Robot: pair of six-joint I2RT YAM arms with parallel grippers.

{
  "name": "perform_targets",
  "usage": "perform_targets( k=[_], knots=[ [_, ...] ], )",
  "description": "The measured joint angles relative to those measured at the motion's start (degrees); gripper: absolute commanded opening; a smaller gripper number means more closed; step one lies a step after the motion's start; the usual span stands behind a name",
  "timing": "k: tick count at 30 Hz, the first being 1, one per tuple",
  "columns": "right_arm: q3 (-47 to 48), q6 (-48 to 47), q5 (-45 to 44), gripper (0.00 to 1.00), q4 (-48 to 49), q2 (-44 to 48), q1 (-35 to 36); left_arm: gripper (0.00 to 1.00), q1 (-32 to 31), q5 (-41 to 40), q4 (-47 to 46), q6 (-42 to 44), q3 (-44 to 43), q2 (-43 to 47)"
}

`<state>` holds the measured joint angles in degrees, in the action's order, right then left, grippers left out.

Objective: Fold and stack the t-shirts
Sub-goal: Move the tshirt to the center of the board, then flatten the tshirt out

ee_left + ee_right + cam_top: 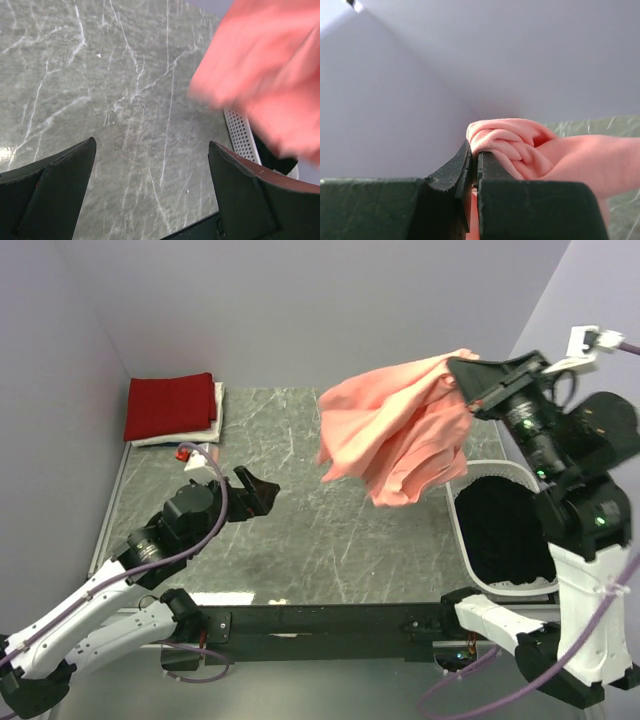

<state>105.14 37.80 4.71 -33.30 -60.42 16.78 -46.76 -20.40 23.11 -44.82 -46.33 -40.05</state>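
A salmon-pink t-shirt (pixel 400 435) hangs bunched in the air over the right half of the table, and my right gripper (pixel 462 377) is shut on its top edge. In the right wrist view the pink cloth (pixel 520 150) is pinched between the closed fingers (pixel 460 170). A deep red t-shirt (pixel 170 405) lies folded on a folded white t-shirt (pixel 205 430) at the far left corner. Black cloth (pixel 500 530) fills the basket. My left gripper (pixel 258 491) stands open well above the table's left side, with nothing in it. The left wrist view shows the pink t-shirt (pixel 265 70) blurred.
A white perforated basket (pixel 470 510) stands at the table's right edge, under my right arm; its rim (pixel 240 132) shows in the left wrist view. The grey marbled tabletop (pixel 300 530) lies between the arms. Lilac walls close the back and sides.
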Motion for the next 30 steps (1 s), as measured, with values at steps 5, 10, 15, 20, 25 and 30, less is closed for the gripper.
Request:
perform_targets(
  k=[5,10,15,20,25,30],
  knots=[
    [-11.6,1.2,3.5,0.35,5.8,-4.1,1.4,0.99,0.0,-2.6,-0.6,-1.4,1.2,1.9],
    [-14.4,-1.2,3.8,0.54,5.9,-21.6,1.6,0.96,0.0,-3.5,-1.7,-2.9,4.6,1.0],
    [-27.4,-3.3,-0.6,0.63,5.0,-29.3,2.8,0.88,0.0,-1.5,-5.0,-4.2,10.3,-2.1],
    [-46.5,-2.8,-5.1,0.62,5.7,-14.6,6.1,0.8,0.1,3.9,-10.6,-4.5,17.6,-4.0],
    [-65.6,1.8,-7.5,0.61,14.1,2.5,11.3,0.74,0.0,10.2,-19.4,-4.3,21.4,-12.1],
    [-79.1,7.0,-8.6,0.59,18.8,3.3,13.0,0.7,-1.2,14.4,-27.1,-3.9,21.3,-24.3]
  ],
)
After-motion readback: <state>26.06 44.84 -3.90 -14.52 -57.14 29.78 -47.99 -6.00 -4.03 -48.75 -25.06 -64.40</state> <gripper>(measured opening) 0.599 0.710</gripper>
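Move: The held t-shirt hangs from the shut right fingers, trailing to their left. Its place at the centre of the board lies about 14 cm ahead of the right hand, 10 cm to its left and some 55 cm below. The basket is about 4 cm ahead of that hand, 24 cm to its right and 50 cm down. From the left hand, the board's centre is roughly 17 cm ahead, 20 cm right and 26 cm below. The t-shirt is flung forward and down over the board: the right hand sweeps about 18 cm ahead, slightly left, sinking fast, and opens early to let the cloth go. Emptied, it draws back nearly 20 cm towards the near right edge, ending 50 cm lower and tipped down. The left hand sinks 20 cm and shifts right towards the near left corner, fingers partly closing on nothing. ##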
